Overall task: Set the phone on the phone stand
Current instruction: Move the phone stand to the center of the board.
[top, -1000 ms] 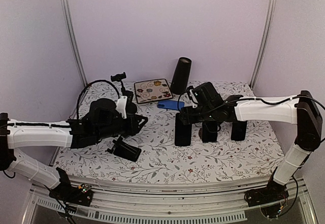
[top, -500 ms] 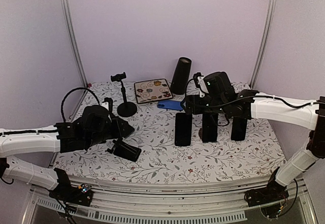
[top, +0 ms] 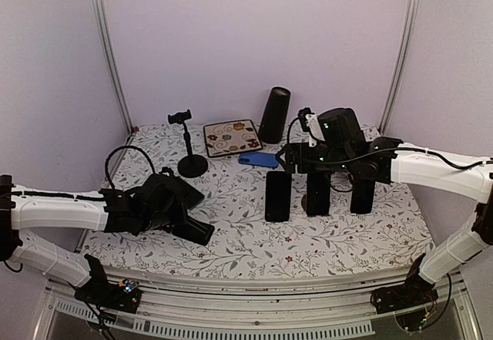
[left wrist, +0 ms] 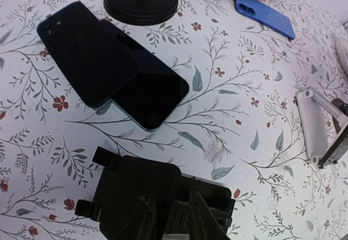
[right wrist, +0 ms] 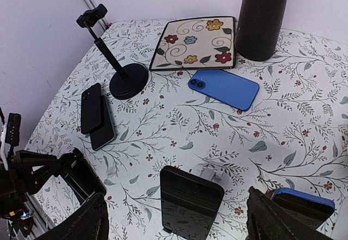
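Note:
A folded black phone stand [left wrist: 136, 188] lies near the table's front left, also [top: 196, 230]. My left gripper [left wrist: 171, 210] is down on it, its fingers close together but not yet clasping the stand; in the top view the left gripper [top: 182, 218] touches it. Two black phones [left wrist: 89, 52] lie overlapped on the cloth beyond. My right gripper [right wrist: 179, 221] hangs wide open above a black phone [right wrist: 190, 199] leaning upright on a white stand [right wrist: 209, 172], holding nothing. A blue phone [right wrist: 224, 88] lies flat further back.
Three upright phones [top: 317, 193] stand in a row mid-table. A gooseneck clamp stand [top: 189, 143], a flowered tile [top: 233, 137] and a black cylinder [top: 274, 114] sit at the back. A blue-cased phone [right wrist: 304, 201] leans at the right. A white stand [left wrist: 314, 131] lies right of my left gripper.
The left arm drew back, then came down onto the folded black stand, and its jaws narrowed. The right gripper lifted away from the leftmost upright phone and opened wider.

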Controlling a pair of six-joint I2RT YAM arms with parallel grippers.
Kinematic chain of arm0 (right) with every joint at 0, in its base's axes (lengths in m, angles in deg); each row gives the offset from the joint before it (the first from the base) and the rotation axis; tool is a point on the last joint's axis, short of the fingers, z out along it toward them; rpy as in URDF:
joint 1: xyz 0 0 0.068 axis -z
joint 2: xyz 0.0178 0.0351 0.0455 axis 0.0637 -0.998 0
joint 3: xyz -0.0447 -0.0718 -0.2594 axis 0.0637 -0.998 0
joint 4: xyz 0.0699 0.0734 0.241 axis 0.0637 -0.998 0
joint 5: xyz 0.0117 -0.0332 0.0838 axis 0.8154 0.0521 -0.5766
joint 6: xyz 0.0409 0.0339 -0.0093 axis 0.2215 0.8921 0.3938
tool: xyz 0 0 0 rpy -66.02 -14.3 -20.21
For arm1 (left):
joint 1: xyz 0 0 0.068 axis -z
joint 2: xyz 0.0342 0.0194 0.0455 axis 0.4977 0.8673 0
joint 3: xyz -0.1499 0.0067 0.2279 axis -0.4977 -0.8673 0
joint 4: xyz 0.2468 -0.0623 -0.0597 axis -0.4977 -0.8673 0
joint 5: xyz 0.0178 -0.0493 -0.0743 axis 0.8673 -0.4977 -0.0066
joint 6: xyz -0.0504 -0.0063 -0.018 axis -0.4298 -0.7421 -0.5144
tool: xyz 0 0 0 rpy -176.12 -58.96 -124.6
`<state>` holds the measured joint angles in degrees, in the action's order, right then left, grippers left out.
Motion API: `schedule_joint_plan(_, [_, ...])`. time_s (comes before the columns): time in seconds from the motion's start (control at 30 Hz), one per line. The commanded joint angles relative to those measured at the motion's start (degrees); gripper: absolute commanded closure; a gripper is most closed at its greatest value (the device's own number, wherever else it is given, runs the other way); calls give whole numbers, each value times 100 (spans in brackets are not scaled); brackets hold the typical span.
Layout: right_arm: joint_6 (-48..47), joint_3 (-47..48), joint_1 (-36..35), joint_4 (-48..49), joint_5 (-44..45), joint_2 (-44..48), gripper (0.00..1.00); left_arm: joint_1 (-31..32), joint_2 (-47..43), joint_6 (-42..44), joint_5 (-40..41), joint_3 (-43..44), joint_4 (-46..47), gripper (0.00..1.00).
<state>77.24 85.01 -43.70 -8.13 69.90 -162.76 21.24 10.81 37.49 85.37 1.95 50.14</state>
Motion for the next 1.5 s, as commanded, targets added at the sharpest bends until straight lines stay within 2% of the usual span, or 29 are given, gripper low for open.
schedule_joint_plan(0.0, [-2,-97,-29,87,-34,228,12,-39,236,-1,-25,233,-115,80])
schedule_joint_plan(0.13, [11,-170,-31,81,-35,289,12,-37,277,-107,-106,269,-129,82])
schedule_joint_plan(0.33, [35,-281,-33,138,-77,333,12,72,291,-351,-244,247,-117,81])
schedule_joint_plan(0.53, [31,-338,-34,159,-104,344,12,352,358,-660,-4,365,-346,56])
schedule_joint_plan(0.83, [24,-460,-32,197,-83,428,12,446,-184,-731,434,460,-705,45])
schedule_joint_plan(0.93, [22,-505,-34,209,-68,460,12,348,-382,-747,524,438,-869,35])
schedule_joint_plan(1.03, [30,-525,-31,223,-85,475,12,154,-493,-708,455,320,-898,25])
schedule_joint_plan(1.2, [53,-558,-29,232,-98,517,12,-109,-499,-335,-191,50,-414,6])
schedule_joint_plan(1.27, [55,-561,-30,231,-99,534,12,-148,-428,-299,-398,24,-328,4])
schedule_joint_plan(1.47, [78,-596,-35,257,-125,574,12,-55,-166,-319,-887,54,-171,3])
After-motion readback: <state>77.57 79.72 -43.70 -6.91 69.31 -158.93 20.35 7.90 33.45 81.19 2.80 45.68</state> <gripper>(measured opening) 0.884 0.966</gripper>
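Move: The folded phone stand lies right under the left hand's nearly shut fingers, its middle about 2 cm right, 1 cm back and 3 cm below. Two stacked phones lie some 12 cm ahead of that hand and 3 cm left; the already loaded stand with a black phone is about 27 cm right and 8 cm ahead. From the right hand the folded stand lies roughly 27 cm left, 11 cm back and 17 cm below. Left hand edges rightward, opens wide while rising about 3 cm, then sinks 2 cm, fingers straddling the folded stand. ##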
